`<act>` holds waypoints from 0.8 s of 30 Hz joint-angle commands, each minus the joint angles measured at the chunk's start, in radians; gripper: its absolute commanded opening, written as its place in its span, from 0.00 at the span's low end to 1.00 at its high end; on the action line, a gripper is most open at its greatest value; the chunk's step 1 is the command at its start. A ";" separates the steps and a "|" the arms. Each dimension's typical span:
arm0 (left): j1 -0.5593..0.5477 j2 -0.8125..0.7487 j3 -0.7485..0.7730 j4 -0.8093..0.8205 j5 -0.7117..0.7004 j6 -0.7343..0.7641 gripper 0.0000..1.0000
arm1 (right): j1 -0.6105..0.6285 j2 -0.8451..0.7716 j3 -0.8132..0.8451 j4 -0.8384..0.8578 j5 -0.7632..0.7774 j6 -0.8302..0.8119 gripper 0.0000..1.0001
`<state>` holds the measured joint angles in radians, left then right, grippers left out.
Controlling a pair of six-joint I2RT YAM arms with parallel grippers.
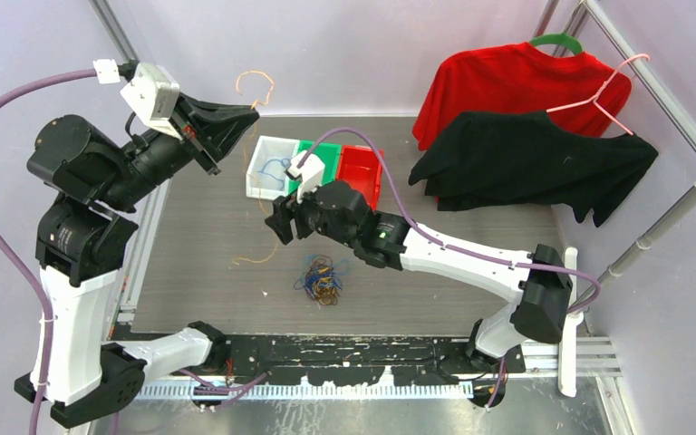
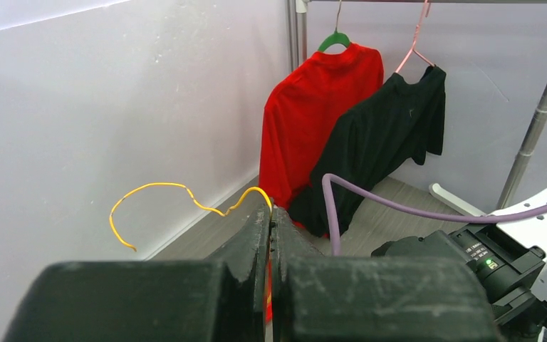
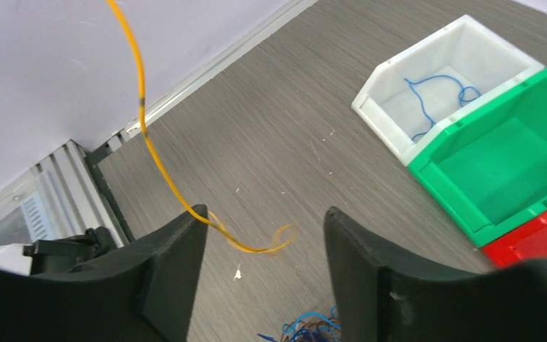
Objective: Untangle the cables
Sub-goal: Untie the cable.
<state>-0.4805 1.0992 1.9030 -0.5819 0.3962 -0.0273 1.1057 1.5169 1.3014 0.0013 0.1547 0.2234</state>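
My left gripper [image 1: 246, 112], raised at the back left, is shut on an orange cable [image 2: 155, 185]. One end curls free above the closed fingertips [image 2: 271, 208]. The rest hangs down, and its curled lower end [image 3: 256, 246] lies between the fingers of my right gripper [image 3: 265, 212], brushing the left one. My right gripper [image 1: 279, 223] is open and hovers high over the table, holding nothing. A clump of blue, orange and brown cables [image 1: 322, 279] lies on the table just in front of it, partly seen at the bottom of the right wrist view [image 3: 310, 331].
A white bin [image 1: 256, 172] holds a blue cable [image 3: 438, 92]; a green bin [image 1: 326, 156] and a red bin [image 1: 362, 172] stand beside it. A red shirt [image 1: 507, 82] and a black shirt [image 1: 526, 163] hang on a rack [image 1: 680, 118] at the right.
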 commanded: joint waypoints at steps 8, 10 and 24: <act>-0.003 -0.041 0.022 -0.004 0.013 -0.005 0.00 | -0.021 -0.044 -0.011 0.080 0.026 0.041 0.03; -0.003 -0.059 -0.011 -0.005 0.009 0.003 0.00 | -0.059 -0.053 -0.011 0.068 0.032 0.086 0.01; -0.003 -0.066 -0.452 -0.008 0.065 0.038 0.00 | -0.313 -0.192 -0.119 0.241 -0.191 0.426 0.01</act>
<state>-0.4805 0.9478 1.4757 -0.6071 0.4080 0.0090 0.8078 1.3804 1.1942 0.1188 0.0319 0.5385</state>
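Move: The yellow cable hangs from the raised left fingers. The stretch to be pinched is already between the open right fingers, within about 1 cm of their centre and nearly straight below the left hand, some 28 cm down. From the right hand, the tangled bundle lies about 9 cm back, 6 cm right and 27 cm below. The green bin is some 16 cm ahead, 5 cm right; the white bin 16 cm ahead, 5 cm left; both about 26 cm below. Almost in place at first, the right fingers close from wide open onto the hanging yellow cable, then draw it forward and right towards the green and red bins, about 8 cm each way, rising some 4 cm late on while the wrist rolls about 20 degrees, its left side lifting. The left hand keeps its pinch and, after the right has closed, sinks with growing speed, some 13 cm, tipping downward. ##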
